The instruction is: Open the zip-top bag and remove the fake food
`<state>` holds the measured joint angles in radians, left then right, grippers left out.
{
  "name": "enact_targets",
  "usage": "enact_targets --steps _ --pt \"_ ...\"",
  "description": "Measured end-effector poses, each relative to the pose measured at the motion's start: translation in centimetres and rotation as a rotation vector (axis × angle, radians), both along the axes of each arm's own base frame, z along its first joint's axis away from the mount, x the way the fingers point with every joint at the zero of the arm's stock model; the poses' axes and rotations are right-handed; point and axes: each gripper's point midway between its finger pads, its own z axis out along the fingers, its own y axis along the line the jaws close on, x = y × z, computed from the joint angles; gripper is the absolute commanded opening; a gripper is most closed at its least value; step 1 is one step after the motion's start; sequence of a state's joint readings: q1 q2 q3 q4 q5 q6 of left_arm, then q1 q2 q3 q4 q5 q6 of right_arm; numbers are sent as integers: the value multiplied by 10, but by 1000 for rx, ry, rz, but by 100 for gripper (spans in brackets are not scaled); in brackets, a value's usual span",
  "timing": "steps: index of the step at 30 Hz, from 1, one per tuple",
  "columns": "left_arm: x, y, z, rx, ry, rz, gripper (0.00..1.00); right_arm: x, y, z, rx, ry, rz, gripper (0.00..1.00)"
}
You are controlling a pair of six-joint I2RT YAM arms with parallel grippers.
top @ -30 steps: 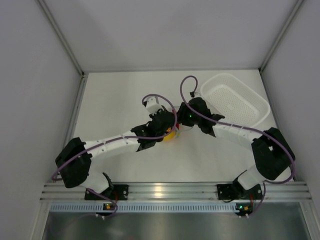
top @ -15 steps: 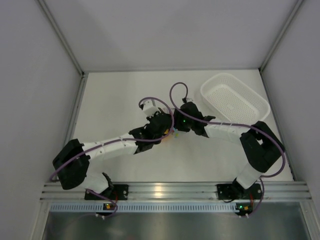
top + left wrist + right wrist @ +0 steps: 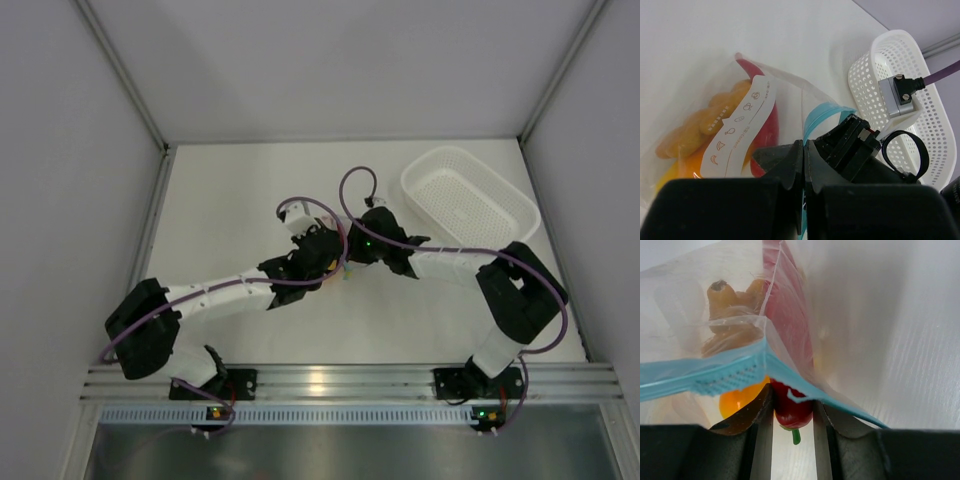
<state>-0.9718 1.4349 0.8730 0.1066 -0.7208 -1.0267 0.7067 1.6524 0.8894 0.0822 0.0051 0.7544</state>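
The zip-top bag (image 3: 742, 75) lies at the table's middle, mostly hidden between both grippers in the top view (image 3: 344, 269). My left gripper (image 3: 805, 150) (image 3: 325, 262) is shut on its light blue zip strip (image 3: 816, 114). The bag holds a red chili pepper (image 3: 769, 120), an orange lumpy chunk (image 3: 695, 130) and rounded yellow-orange produce (image 3: 675, 175). My right gripper (image 3: 792, 412) (image 3: 352, 255) is at the bag's open mouth. Its jaws are shut on the chili's stem end (image 3: 792, 410), under the zip strip (image 3: 715, 375). The chunk (image 3: 725, 300) and the rounded produce (image 3: 737, 396) lie behind.
A white perforated basket (image 3: 412, 185) stands at the back right, close behind my right wrist, and shows in the left wrist view (image 3: 890, 45). Purple cables loop above both wrists. Side walls bound the table on left and right.
My right arm has moved slightly left and down at the bag, and its gripper is still beside the left one. The left gripper shifted slightly left. The bag's yellow contents are now mostly covered.
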Motion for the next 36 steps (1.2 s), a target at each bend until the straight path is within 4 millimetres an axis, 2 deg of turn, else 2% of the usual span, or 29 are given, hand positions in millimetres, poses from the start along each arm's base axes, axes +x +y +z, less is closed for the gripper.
enact_targets --steps 5,15,22,28,36 --pt "0 1 0 15 -6 -3 0 0 0 5 2 -15 10 4" --pt "-1 0 -3 99 -17 -56 0 -7 -8 29 -21 -61 48 2" --pt "-3 -2 -15 197 -15 -119 0 -20 -13 45 -22 -69 91 0" --pt "-3 1 -18 280 -31 -151 0 -31 -22 49 -57 -55 134 0" --pt "3 14 -16 377 -61 -115 0 -45 -36 60 -96 -60 187 0"
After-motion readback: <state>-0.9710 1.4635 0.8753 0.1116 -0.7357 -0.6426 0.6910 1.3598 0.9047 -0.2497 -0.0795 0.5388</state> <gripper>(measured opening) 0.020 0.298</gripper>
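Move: The right fingers, in the bag, already grip the stem end of the red pepper; the white basket it should go to is centred about 30 cm to their right, 13 cm farther out and a little lower. The bag's mouth opens some 6 cm above them, the orange food lies 5 cm left and 3 cm back, the tan knobbly food 9 cm left and level. From the left hand, holding the blue zip edge, the pepper's middle is 6 cm ahead, 5 cm left, 12 cm below. Keeping its pinch on the pepper's stem end, the right hand draws it out through the bag's mouth, first almost straight up and then also back and to the right, ending about 6 cm higher, 4.5 cm back and 3.5 cm to the right, with a slight counter-clockwise turn. The left hand keeps its shut fingers on the blue zip edge and rolls some 20 degrees, its left side rising, while it sinks a couple of centimetres and finally eases slightly left, away from the departing right hand. ##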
